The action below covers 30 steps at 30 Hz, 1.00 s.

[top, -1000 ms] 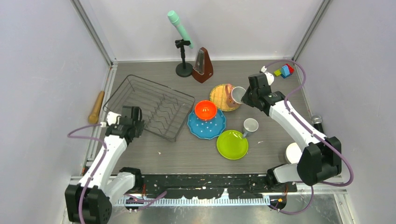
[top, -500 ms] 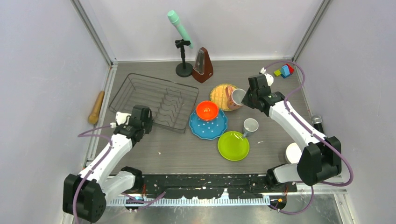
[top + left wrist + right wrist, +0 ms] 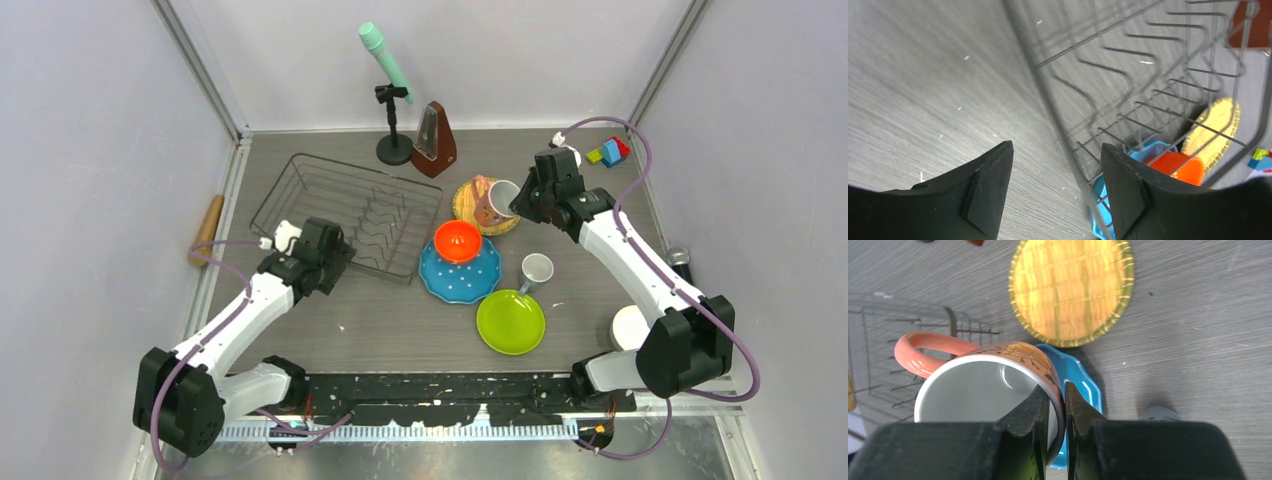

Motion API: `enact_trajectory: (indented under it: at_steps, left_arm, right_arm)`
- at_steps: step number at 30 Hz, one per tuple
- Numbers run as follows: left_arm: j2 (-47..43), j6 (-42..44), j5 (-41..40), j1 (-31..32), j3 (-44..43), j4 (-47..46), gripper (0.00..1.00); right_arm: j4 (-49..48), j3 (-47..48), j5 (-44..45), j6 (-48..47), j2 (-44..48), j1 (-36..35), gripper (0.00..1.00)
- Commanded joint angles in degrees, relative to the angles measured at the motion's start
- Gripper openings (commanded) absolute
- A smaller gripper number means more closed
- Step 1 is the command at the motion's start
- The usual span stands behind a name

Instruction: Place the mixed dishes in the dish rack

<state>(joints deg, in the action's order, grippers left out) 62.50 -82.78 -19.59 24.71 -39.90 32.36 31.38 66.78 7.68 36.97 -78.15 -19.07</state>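
Note:
The dish rack [image 3: 350, 215] lies left of centre. My left gripper [image 3: 335, 262] is open at its near edge, and the rim wire [image 3: 1050, 107] runs between the jaws [image 3: 1055, 150]. My right gripper [image 3: 520, 203] is shut on the rim of the pinkish-tan mug [image 3: 983, 385], held above the yellow woven plate [image 3: 1072, 290]. The orange bowl [image 3: 458, 240] sits on the blue dotted plate [image 3: 460, 280], which touches the rack. The lime-green plate [image 3: 510, 321] and the small grey mug [image 3: 536, 269] lie nearer. The white bowl [image 3: 628, 327] is half hidden by the right arm.
A brown metronome [image 3: 434, 140] and a microphone stand [image 3: 390, 95] stand at the back. Coloured blocks [image 3: 608, 152] lie at the back right. A wooden roller [image 3: 207, 228] lies beyond the table's left edge.
My left gripper slid the rack rightwards and then opened. The rack pushed the blue plate, orange bowl and lime-green plate to the right. The right gripper shifted the mug slightly left and up.

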Motion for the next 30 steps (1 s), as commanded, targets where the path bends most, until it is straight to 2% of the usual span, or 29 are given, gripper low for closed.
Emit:
enact_trajectory:
  at_steps: [1,5,8,9,10,15,17,21,24,25,26,28,30]
  left_arm:
    - [0.62,20.2,7.01,-3.33,-9.0,5.01,0.69]
    - [2.13,31.39,10.66,-5.02,-16.62,13.61,0.75]
    - [2.0,35.36,11.6,-5.55,-21.14,19.98,0.86]
    - [1.92,36.18,13.72,-5.92,-22.2,20.86,0.94]
    - [1.85,36.26,16.85,-6.66,-22.98,21.47,0.99]
    - [3.01,35.43,44.63,-13.27,-24.43,17.98,1.0]
    - [3.16,32.49,51.16,-14.32,-23.51,14.48,1.0]
    - [1.02,23.17,56.68,-14.51,-20.24,5.8,1.0]
    - [0.28,9.37,60.26,-14.51,-16.37,-5.48,1.0]
    - [0.29,2.01,61.46,-14.36,-14.88,-10.41,1.0]
    - [0.15,-2.75,61.51,-13.82,-13.63,-15.21,1.0]
    - [-0.44,-9.26,59.22,-12.93,-13.44,-15.97,0.99]
    - [-0.67,-10.59,56.52,-12.4,-14.85,-15.72,0.99]
  right_arm:
    - [-6.63,3.63,-11.34,-1.65,1.38,-0.24,0.0]
    - [-14.03,1.35,-20.33,-3.76,2.69,-0.24,0.0]
    - [-17.93,-0.51,-24.0,-4.53,3.01,-0.23,0.0]
    - [-20.06,-0.95,-24.72,-4.74,3.07,-0.26,0.0]
    - [-21.28,-1.66,-26.27,-4.73,3.04,-0.22,0.0]
    - [-34.21,-5.23,-33.77,-3.19,2.87,-0.25,0.0]
    - [-37.34,-6.45,-34.98,-3.52,3.22,-0.26,0.0]
    - [-37.56,-7.55,-33.37,-7.21,4.56,-0.35,0.0]
    - [-39.4,-9.11,-32.5,-10.06,6.41,-0.54,0.0]
    - [-40.4,-10.2,-32.59,-10.68,6.77,-0.67,0.0]
    - [-43.03,-10.94,-32.57,-11.68,7.61,-1.11,0.0]
    - [-47.74,-13.39,-30.27,-12.39,8.8,-1.95,0.0]
    - [-53.28,-15.8,-27.32,-13.85,9.52,-3.17,0.0]
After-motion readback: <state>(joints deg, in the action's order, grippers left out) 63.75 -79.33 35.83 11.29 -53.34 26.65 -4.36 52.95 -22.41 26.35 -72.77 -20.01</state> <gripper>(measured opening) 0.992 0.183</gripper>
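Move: The mug, pinched at its wall by the right hand, sits about 4 cm left, 2 cm ahead of and slightly below that hand's point; its eventual place, the dish rack, centres some 35 cm left, 4 cm farther out and 15 cm below. From that hand the orange bowl lies 11 cm left, 2 cm back and 15 cm down. From the left hand, the mug is roughly 34 cm right, 11 cm ahead and 5 cm higher; the rack's middle is 12 cm ahead, about 1 cm right and 5 cm lower. The mug, still pinched at its wall by the right fingers, travels left about 9 cm towards the left hand, rising too, while the wrist swings counter-clockwise and tips its fingers up. The left hand spreads its already parted fingers fully, lifts some 14 cm clear of the rack's near rim, then swings right towards the mug, turning clockwise and rolling its left side down. ##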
